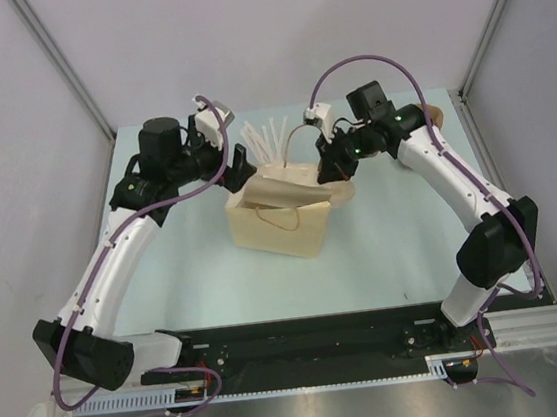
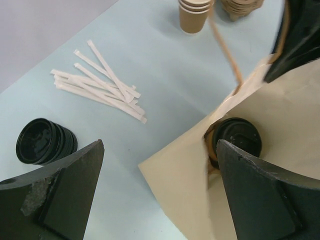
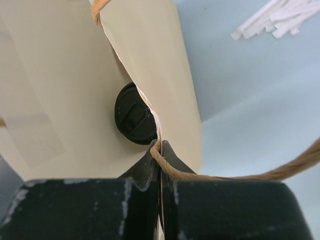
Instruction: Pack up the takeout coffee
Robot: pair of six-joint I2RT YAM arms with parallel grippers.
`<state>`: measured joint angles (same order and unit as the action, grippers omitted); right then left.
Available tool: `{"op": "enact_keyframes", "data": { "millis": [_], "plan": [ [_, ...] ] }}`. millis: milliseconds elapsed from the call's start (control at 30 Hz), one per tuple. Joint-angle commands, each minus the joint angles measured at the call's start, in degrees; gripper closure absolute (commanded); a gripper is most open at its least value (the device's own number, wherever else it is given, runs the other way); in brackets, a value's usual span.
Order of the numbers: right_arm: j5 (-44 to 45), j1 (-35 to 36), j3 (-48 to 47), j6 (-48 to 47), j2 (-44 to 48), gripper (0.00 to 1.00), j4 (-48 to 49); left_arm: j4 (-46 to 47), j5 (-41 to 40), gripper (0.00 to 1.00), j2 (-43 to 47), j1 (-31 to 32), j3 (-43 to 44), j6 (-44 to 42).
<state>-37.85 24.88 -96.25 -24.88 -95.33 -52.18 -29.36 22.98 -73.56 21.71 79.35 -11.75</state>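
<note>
The tan paper bag (image 1: 275, 224) stands in the middle of the table. Inside it sits the takeout coffee; its black lid (image 2: 235, 137) shows through the bag's mouth and also appears in the right wrist view (image 3: 132, 122). My right gripper (image 3: 161, 145) is shut on the bag's rim (image 3: 165, 60) where the twisted paper handle (image 3: 280, 172) is attached, holding that side up. My left gripper (image 2: 160, 150) is open above the bag's left corner with nothing between its fingers. From above, the left gripper (image 1: 239, 168) and the right gripper (image 1: 335, 172) flank the bag's far edge.
Several white wrapped sticks (image 2: 100, 85) lie on the table behind the bag. A stack of loose black lids (image 2: 45, 142) sits at the far left. Stacked lidless paper cups (image 2: 194, 15) and a tan stack (image 2: 242, 6) stand at the back right.
</note>
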Motion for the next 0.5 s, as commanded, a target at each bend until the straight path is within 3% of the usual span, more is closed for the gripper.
{"op": "enact_keyframes", "data": {
  "millis": [0,467],
  "plan": [
    [3.13,-2.82,0.44,1.33,3.39,1.0,-5.03,2.21,-1.27,0.02,-1.93,-2.99,1.95,4.8],
    [4.8,-9.76,1.24,3.35,6.38,1.0,-9.07,4.67,-4.52,0.03,-7.03,-5.8,-1.48,8.84]
  ]
}}
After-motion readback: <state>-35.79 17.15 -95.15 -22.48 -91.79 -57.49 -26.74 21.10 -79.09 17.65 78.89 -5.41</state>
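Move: The left gripper hangs wide open by the bag's left rim, whose middle lies about 3 cm back, 3 cm to its right and 4 cm below. From this gripper, the black lids stand some 20 cm ahead and 9 cm left, the white sticks 22 cm ahead and 7 cm right, both far below. From the right gripper, the left rim is about 21 cm left and 1 cm back; the paper cups are 18 cm ahead, 13 cm right. Keep the right gripper shut on the bag's right-hand top edge by its handle and drag that edge about 6 cm to the right, turning the wrist some 10 degrees clockwise. Meanwhile bring the open left gripper forward about 4 cm, down 3 cm and a little left, tipping it slightly down and turning it a bit counter-clockwise, so one finger comes up against the bag's left side. ##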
